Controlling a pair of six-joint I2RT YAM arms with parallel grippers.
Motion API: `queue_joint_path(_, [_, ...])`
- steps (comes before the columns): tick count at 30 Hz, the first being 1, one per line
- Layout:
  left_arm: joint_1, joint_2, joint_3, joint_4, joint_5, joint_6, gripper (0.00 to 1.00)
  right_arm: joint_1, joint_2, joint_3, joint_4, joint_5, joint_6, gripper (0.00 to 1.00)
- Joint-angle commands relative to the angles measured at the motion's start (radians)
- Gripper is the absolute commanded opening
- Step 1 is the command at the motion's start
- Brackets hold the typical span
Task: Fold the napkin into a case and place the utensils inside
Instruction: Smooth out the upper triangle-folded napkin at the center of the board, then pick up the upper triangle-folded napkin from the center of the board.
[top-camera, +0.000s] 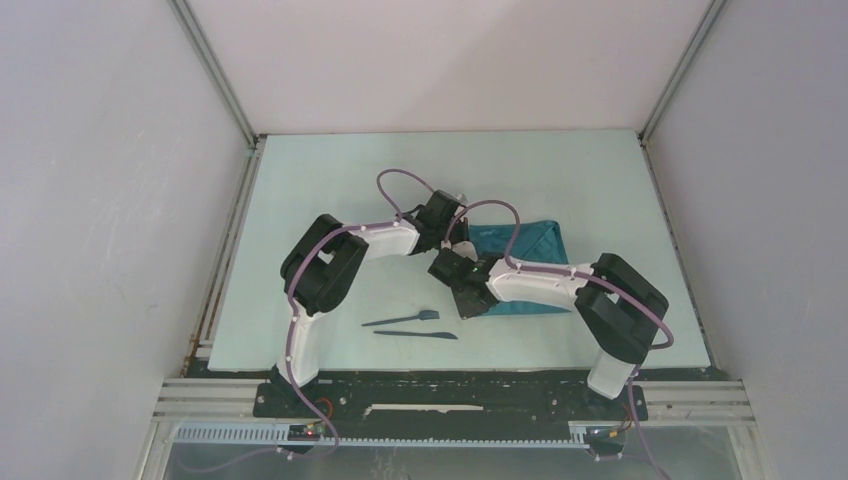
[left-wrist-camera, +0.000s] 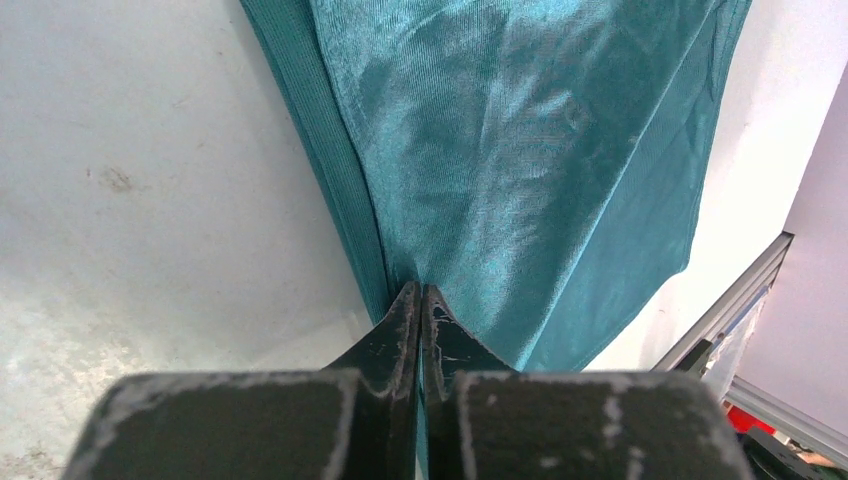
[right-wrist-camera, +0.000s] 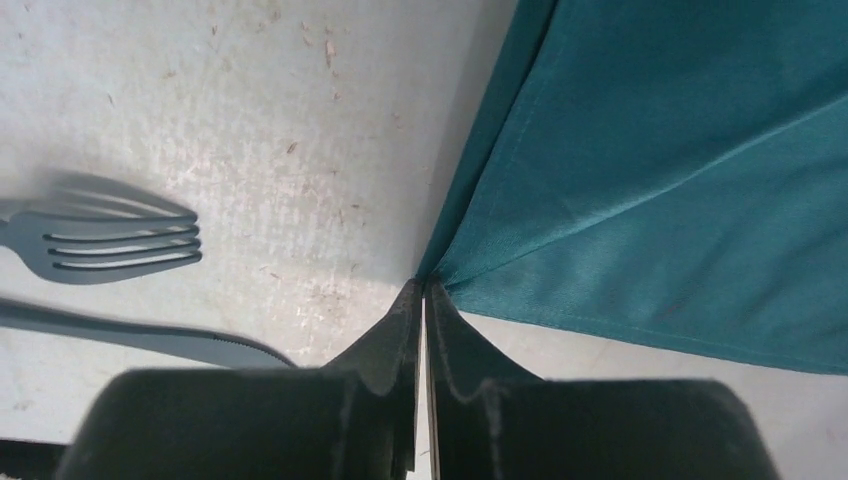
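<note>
The dark teal napkin (top-camera: 528, 250) lies folded on the table, right of centre. My left gripper (top-camera: 447, 243) is partway along its left edge, shut on a fold of the cloth (left-wrist-camera: 500, 180). At the napkin's near-left corner my right gripper (top-camera: 470, 291) is shut on a corner of the cloth (right-wrist-camera: 660, 190), which rises into its tips (right-wrist-camera: 424, 288). The utensils lie to the left of the napkin: a dark fork (top-camera: 405, 319) (right-wrist-camera: 110, 245) and, just nearer, a knife (top-camera: 416, 334) (right-wrist-camera: 140, 335).
Metal frame rails run along the left edge (top-camera: 225, 250) and right edge (top-camera: 675, 250) of the pale table (top-camera: 330, 190). White walls close in the sides and back. The arm bases sit on the dark rail (top-camera: 450, 395) at the near edge.
</note>
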Motion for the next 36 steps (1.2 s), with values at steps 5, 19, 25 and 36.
queue_joint_path(5, [0.005, 0.001, -0.027, 0.014, -0.012, 0.008, 0.02, -0.071, -0.051, -0.079, 0.079, -0.121, -0.006, 0.09])
queue_joint_path(19, [0.005, -0.007, -0.026, 0.025, 0.002, -0.002, 0.01, -0.078, -0.261, -0.059, 0.035, -0.169, -0.042, 0.34])
queue_joint_path(25, [0.004, -0.013, -0.023, 0.03, 0.016, -0.009, 0.05, -0.147, -0.213, -0.029, 0.055, -0.203, -0.087, 0.42])
queue_joint_path(36, [0.02, -0.116, -0.031, 0.021, 0.083, 0.0, 0.34, -0.065, -0.124, 0.016, 0.002, -0.02, -0.186, 0.52])
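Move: The right hand's nearly shut fingertips are at the napkin's near-left corner, directly under the hand point by about 1 cm. From there the napkin's middle lies some 10 cm ahead and 11 cm to the right, the fork's middle about 15 cm to the left and 1 cm nearer, and the knife's middle roughly 12 cm left and 4 cm back. For the left hand, shut on the napkin's left edge, that same corner is about 13 cm straight back. Down a scant half centimetre onto the napkin's near-left corner goes the right hand, staying there briefly before it opens and rises about 6 cm, tilting its left side up some 15 degrees. It then sinks about 2 cm with fingers half open above the corner, the tilt easing. The left hand keeps its shut tips on the left edge, opening to about a third only at the end. ##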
